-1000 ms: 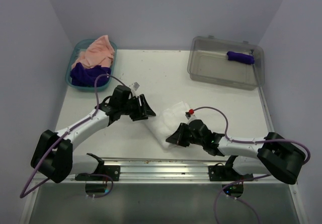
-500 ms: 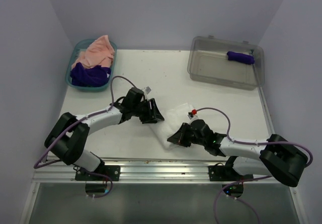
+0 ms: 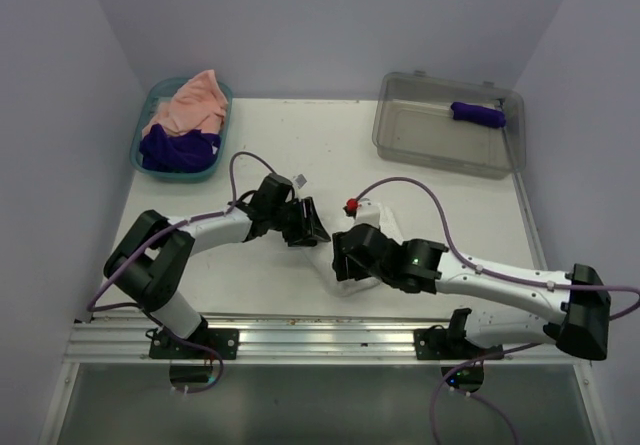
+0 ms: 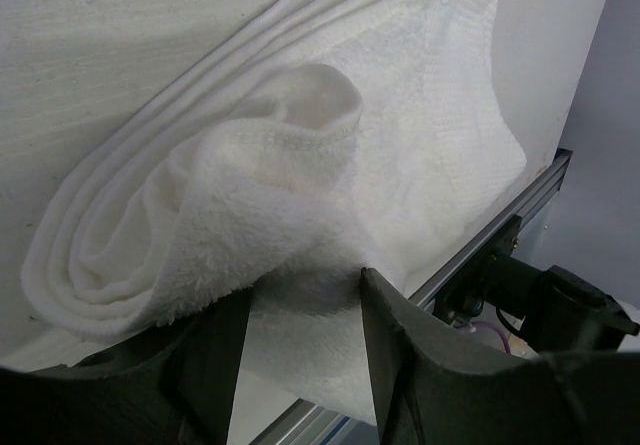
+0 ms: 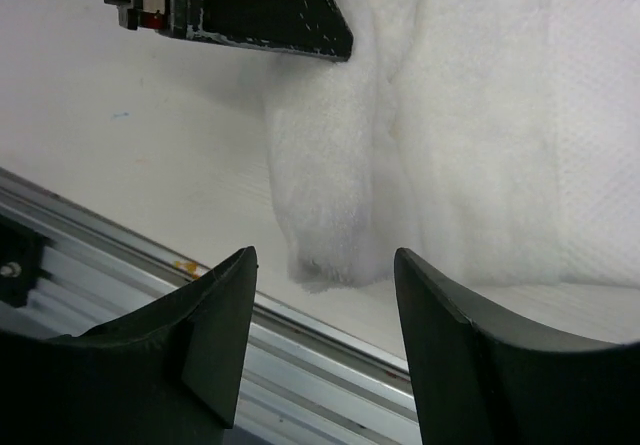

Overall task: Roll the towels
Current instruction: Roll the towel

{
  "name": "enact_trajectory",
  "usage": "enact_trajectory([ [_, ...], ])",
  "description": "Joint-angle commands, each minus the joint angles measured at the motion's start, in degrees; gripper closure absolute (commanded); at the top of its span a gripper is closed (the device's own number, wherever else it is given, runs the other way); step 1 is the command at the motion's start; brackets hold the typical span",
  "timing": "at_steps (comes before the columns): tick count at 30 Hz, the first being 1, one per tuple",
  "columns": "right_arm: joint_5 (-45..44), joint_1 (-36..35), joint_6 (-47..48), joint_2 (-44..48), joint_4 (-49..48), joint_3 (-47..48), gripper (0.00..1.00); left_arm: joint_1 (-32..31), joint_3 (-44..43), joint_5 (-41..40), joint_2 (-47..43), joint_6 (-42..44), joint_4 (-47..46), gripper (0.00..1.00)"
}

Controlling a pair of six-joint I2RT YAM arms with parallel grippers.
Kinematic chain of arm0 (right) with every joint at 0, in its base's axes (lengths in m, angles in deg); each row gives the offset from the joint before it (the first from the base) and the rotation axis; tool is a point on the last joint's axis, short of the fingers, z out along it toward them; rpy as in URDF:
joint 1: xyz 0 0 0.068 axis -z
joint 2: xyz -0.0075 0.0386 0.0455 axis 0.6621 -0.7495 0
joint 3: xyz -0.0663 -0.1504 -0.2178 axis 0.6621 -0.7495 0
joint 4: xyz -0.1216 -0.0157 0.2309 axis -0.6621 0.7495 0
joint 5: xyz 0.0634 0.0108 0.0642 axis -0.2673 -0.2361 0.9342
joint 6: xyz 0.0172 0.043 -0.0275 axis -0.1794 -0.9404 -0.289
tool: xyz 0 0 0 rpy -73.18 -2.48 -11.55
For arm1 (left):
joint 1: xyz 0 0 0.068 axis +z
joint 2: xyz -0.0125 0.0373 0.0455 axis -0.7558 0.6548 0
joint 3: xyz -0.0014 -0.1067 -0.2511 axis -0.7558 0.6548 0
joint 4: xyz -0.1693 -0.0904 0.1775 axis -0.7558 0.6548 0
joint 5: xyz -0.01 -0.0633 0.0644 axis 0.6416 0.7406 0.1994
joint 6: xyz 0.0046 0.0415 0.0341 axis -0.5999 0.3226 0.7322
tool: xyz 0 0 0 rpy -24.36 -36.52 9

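The white towel (image 4: 300,135) lies partly rolled on the table, mostly hidden under my arms in the top view, with a corner (image 3: 378,215) showing. My left gripper (image 4: 300,287) stands open with its tips against the roll's loose fold, which sits between them. My right gripper (image 5: 325,253) is open and holds nothing, just short of the roll's near end (image 5: 330,215). The two grippers (image 3: 312,229) (image 3: 345,257) face each other over it. A peach-pink towel (image 3: 195,100) and a dark purple towel (image 3: 175,148) lie crumpled in the basket. A purple rolled towel (image 3: 478,114) rests in the bin.
A teal basket (image 3: 147,155) stands at the back left, and a clear grey bin (image 3: 420,130) at the back right. An aluminium rail (image 3: 300,330) runs along the table's near edge, close below the white towel. The left gripper's finger (image 5: 250,10) shows in the right wrist view.
My right gripper has opened and let go of the white towel, and its arm has risen. My left gripper moved right, up to the roll.
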Motion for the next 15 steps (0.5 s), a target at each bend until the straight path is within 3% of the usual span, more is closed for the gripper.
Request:
enact_trajectory([
  [1,-13.5,-5.1,8.5,-5.2,11.8,9.3,0.40,-0.5,0.4,-2.3,2.6,1.5,2.3,0.47],
  [9,-6.5,-10.2,19.5,-15.9,2.0,15.1,0.43,-0.5,0.3,-1.9,2.6,1.9,2.9,0.48],
  [15,-10.1,-8.6,21.5,-22.2,0.9,15.8,0.43,-0.5,0.0,-1.6,2.6,2.2,3.0,0.48],
])
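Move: The near end of the white towel roll, which my right hand goes for, lies about 2 cm back, 1 cm left and some 8 cm below it. From the right hand, the towel's flat, unrolled part spreads about 9 cm ahead and 7 cm to the right, some 9 cm below. From my left hand, set on the far part of the roll, that near end is about 11 cm back and 5 cm to the right. I swing my open right hand about 5 cm left over the near end of the roll, rising a little at first and then sinking some 3 cm towards the towel, while the wrist rolls roughly 30 degrees counter-clockwise. My left hand stays put, its half-open fingers still down in the far part of the roll. ##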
